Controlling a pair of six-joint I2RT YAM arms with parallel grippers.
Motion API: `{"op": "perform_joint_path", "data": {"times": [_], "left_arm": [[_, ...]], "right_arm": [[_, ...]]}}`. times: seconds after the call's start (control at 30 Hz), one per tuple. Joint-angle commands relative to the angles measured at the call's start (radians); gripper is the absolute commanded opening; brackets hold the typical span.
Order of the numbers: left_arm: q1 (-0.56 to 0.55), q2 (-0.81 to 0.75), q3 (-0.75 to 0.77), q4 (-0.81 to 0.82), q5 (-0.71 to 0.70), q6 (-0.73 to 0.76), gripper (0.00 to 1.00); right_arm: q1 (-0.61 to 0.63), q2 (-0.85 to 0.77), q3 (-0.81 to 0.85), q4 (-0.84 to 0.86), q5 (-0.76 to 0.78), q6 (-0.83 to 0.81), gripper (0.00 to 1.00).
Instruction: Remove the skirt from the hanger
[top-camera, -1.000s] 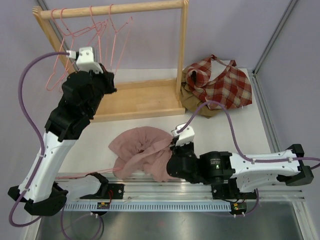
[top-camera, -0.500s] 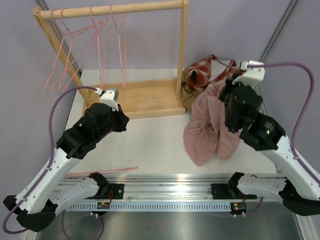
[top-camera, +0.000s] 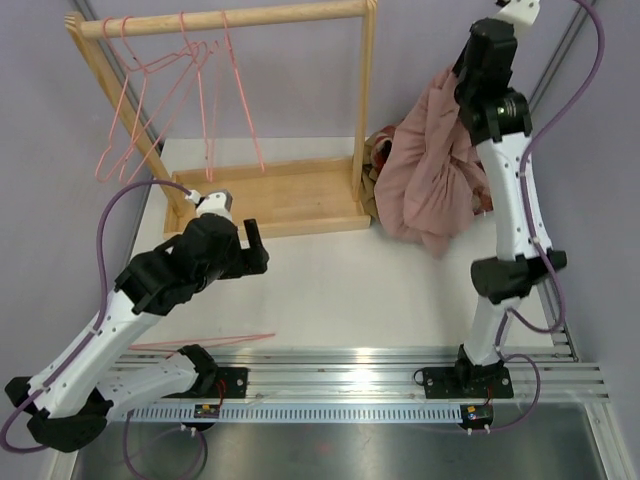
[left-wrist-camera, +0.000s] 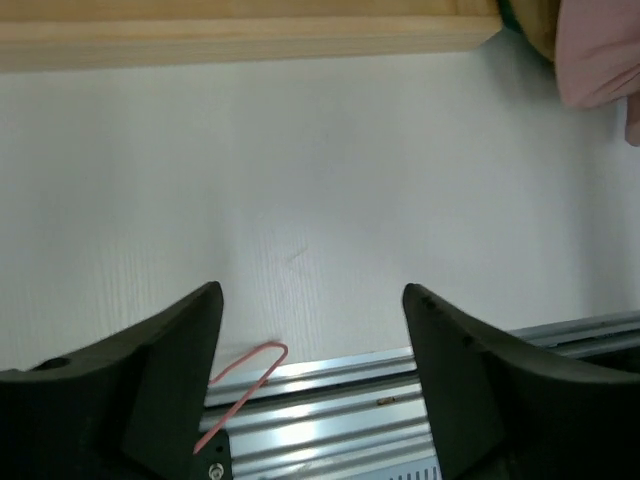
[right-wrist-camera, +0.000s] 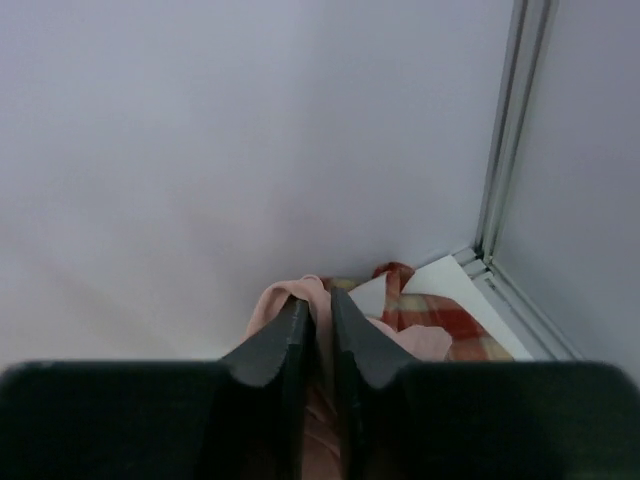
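The pink skirt (top-camera: 435, 175) hangs free in the air from my right gripper (top-camera: 462, 82), which is raised high at the back right and shut on its upper fold. In the right wrist view the jaws (right-wrist-camera: 320, 305) pinch pink cloth (right-wrist-camera: 285, 297). A loose pink hanger (top-camera: 200, 343) lies flat on the table near the front rail; its hook shows in the left wrist view (left-wrist-camera: 250, 365). My left gripper (top-camera: 255, 245) is open and empty, low over the table's middle left, its fingers (left-wrist-camera: 170, 350) wide apart.
A wooden clothes rack (top-camera: 225, 20) with several pink wire hangers (top-camera: 195, 85) stands at the back left on its wooden base (top-camera: 290, 200). A red plaid garment (right-wrist-camera: 460, 325) lies at the back right under the hanging skirt. A metal rail (top-camera: 350, 380) runs along the front.
My right arm has lifted the skirt from table height to high above the back right pile. My left arm has come down from the rack to low over the table.
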Motion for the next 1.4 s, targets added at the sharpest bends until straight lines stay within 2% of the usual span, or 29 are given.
{"op": "perform_joint_path", "data": {"times": [0.0,0.03,0.07,0.1,0.13,0.2,0.23,0.3,0.33,0.43,0.5,0.6,0.77,0.97,1.17,1.37], "left_arm": [[-0.015,0.045,0.071,-0.203,-0.116,-0.145,0.98],[-0.017,0.051,0.066,-0.226,-0.122,-0.168,0.99],[-0.018,0.049,0.057,-0.242,-0.120,-0.207,0.99],[-0.021,0.037,0.024,-0.249,-0.110,-0.227,0.99],[-0.024,0.030,0.007,-0.250,-0.098,-0.244,0.99],[-0.043,0.016,-0.024,-0.260,-0.097,-0.319,0.99],[-0.070,0.007,-0.059,-0.263,-0.102,-0.347,0.99],[-0.099,0.014,-0.090,-0.263,-0.085,-0.395,0.99],[-0.136,0.040,-0.111,-0.269,-0.079,-0.424,0.99],[-0.248,0.138,-0.115,-0.292,-0.062,-0.467,0.99],[-0.325,0.212,-0.092,-0.315,-0.062,-0.468,0.99],[-0.382,0.339,-0.067,-0.352,-0.082,-0.446,0.99],[-0.394,0.399,-0.138,-0.227,-0.059,-0.291,0.99],[-0.365,0.424,-0.187,-0.179,-0.055,-0.183,0.99],[-0.285,0.396,-0.277,-0.157,0.002,-0.099,0.99],[-0.258,0.419,-0.306,-0.153,0.054,-0.091,0.99]], "right_arm": [[-0.131,0.236,0.220,-0.072,-0.120,0.149,0.25],[-0.164,0.295,0.321,-0.156,-0.202,0.180,0.65],[-0.169,0.347,0.354,-0.195,-0.239,0.203,0.99],[-0.169,0.413,0.368,-0.233,-0.241,0.218,0.99],[-0.167,0.422,0.313,-0.263,-0.252,0.231,0.99],[-0.167,0.356,0.142,-0.236,-0.270,0.280,0.99],[-0.166,0.306,-0.119,-0.096,-0.302,0.290,1.00],[-0.166,0.146,-0.379,0.074,-0.370,0.333,1.00],[-0.166,0.104,-0.572,0.196,-0.390,0.358,0.99],[-0.164,-0.010,-0.766,0.266,-0.427,0.385,1.00],[-0.164,-0.045,-0.833,0.277,-0.445,0.384,0.99],[-0.164,-0.144,-0.978,0.324,-0.470,0.375,1.00],[-0.164,-0.310,-1.193,0.366,-0.502,0.382,0.99],[-0.164,-0.522,-1.365,0.412,-0.589,0.416,0.99],[-0.164,-0.596,-1.430,0.403,-0.588,0.413,0.99],[-0.164,-0.630,-1.483,0.404,-0.577,0.421,0.99]]}}
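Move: From the left gripper the bare pink hanger's middle lies about 11 cm back, 13 cm to the left and 25 cm below, its right end only about 9 cm back and 2 cm to the right, equally low. The rack's tray is some 25 cm straight ahead. From the right gripper, which holds the pink skirt, the clothes pile is about 42 cm below, level fore-and-aft and 2 cm left; the rack's right post stands roughly 19 cm left, 3 cm nearer. Open the right gripper at once to let the skirt go over the pile, sweeping forward about 10 cm and diving nearly 40 cm with the fingers tipping down; then draw back over the skirt, rising slightly. Meanwhile bring the left gripper down some 18 cm and back towards the hanger's right end, spreading the fingers fully, rolling its left side up and pointing it more steeply down, without gripping. ##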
